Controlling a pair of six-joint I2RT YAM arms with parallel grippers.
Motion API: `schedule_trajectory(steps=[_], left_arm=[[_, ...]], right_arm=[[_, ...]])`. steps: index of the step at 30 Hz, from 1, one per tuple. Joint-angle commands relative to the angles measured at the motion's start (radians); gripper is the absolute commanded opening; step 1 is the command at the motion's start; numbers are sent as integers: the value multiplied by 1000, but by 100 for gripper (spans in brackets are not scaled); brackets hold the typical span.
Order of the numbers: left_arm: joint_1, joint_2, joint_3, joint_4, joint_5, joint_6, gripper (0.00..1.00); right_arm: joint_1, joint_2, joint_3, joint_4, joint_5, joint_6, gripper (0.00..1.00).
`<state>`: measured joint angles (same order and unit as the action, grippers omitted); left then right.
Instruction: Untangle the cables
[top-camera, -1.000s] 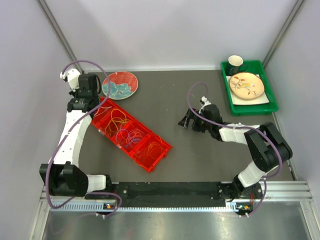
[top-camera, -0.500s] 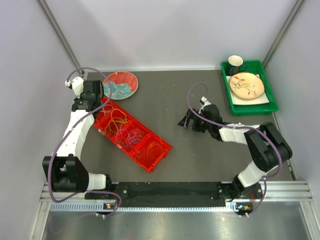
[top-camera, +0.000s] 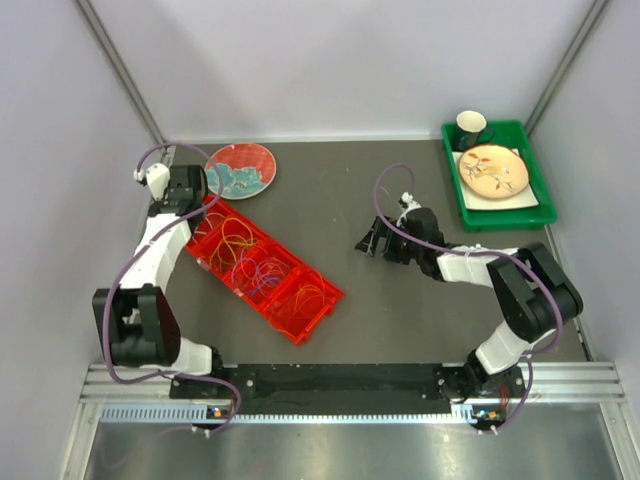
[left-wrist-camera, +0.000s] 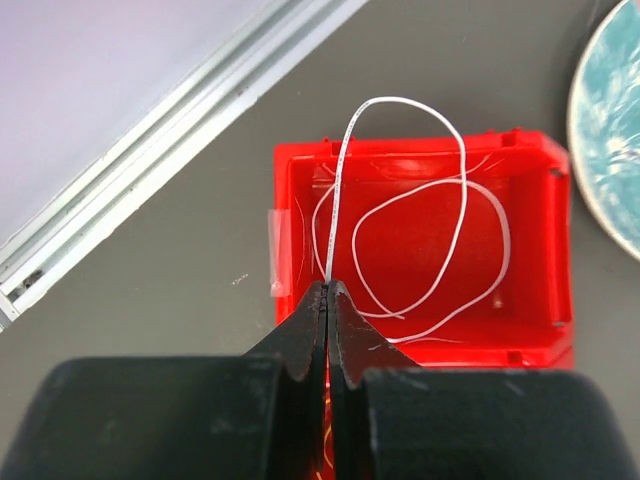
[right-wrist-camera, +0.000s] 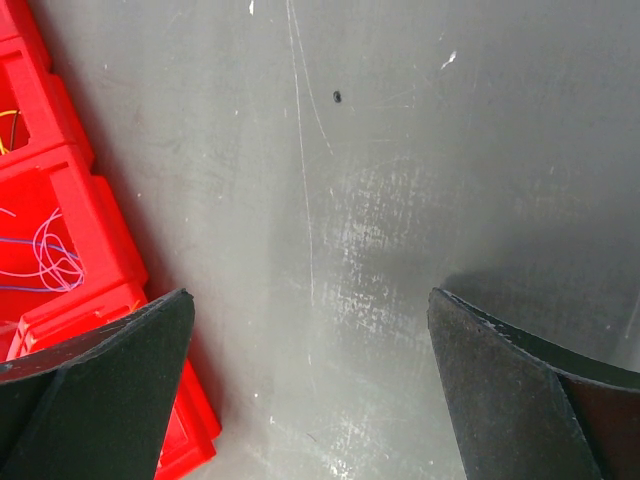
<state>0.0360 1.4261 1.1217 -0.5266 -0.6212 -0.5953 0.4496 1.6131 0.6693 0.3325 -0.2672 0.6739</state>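
A long red divided tray (top-camera: 262, 265) lies slantwise on the table and holds the cables: orange loops (top-camera: 232, 235), bluish-purple ones (top-camera: 262, 272) and more orange (top-camera: 308, 297). My left gripper (left-wrist-camera: 328, 286) hangs above the tray's far-left compartment (left-wrist-camera: 420, 150). It is shut on a thin white cable (left-wrist-camera: 462, 170), whose loops rise from the tips and trail into that compartment. In the top view this gripper (top-camera: 190, 205) sits at the tray's far end. My right gripper (top-camera: 372, 242) stands wide open over bare table right of the tray, with nothing between its fingers (right-wrist-camera: 310, 300).
A teal patterned plate (top-camera: 240, 170) lies just beyond the tray's far end. A green bin (top-camera: 545, 205) at the back right holds an orange plate (top-camera: 492, 170) and a cup (top-camera: 471, 124). The tray's edge (right-wrist-camera: 60, 200) lies close to my right gripper's left finger.
The left arm's wrist has shifted slightly right and nearer, over the tray's far end, and its elbow has swung in. The right arm has not moved.
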Motion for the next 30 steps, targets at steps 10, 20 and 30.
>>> schedule_trajectory(steps=[10,20,30], left_arm=[[7,106,7,39,-14,-14,3],[7,47,30,22,49,-14,55],[7,-82,36,-18,86,11,66]], right_arm=[[4,11,39,11,-9,1,99],[4,11,41,13,-9,0,99],[0,13,42,14,-15,1,99]])
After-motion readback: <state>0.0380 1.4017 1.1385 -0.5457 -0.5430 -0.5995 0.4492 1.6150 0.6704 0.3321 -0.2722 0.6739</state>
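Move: Just ahead and to the right of the left hand, about 4 cm forward, 5 cm right and 13 cm down, is the red bin's end compartment, where the pinched white cable is going; its coil already sits inside. The yellow cable's compartment is roughly 10 cm right and 2 cm back of that hand, the plate some 18 cm ahead and 9 cm right. From the right hand the end compartment lies about 39 cm left, 5 cm ahead. Lowering the white cable into the bin's end compartment, the left hand sinks about 5 cm with a slight downward tip, a brief slowing partway. Near the bottom its shut fingers spread to about two-thirds open and let go of the strand; the hand then climbs back nearly 6 cm, drifting about 1 cm right and tipping back up. ##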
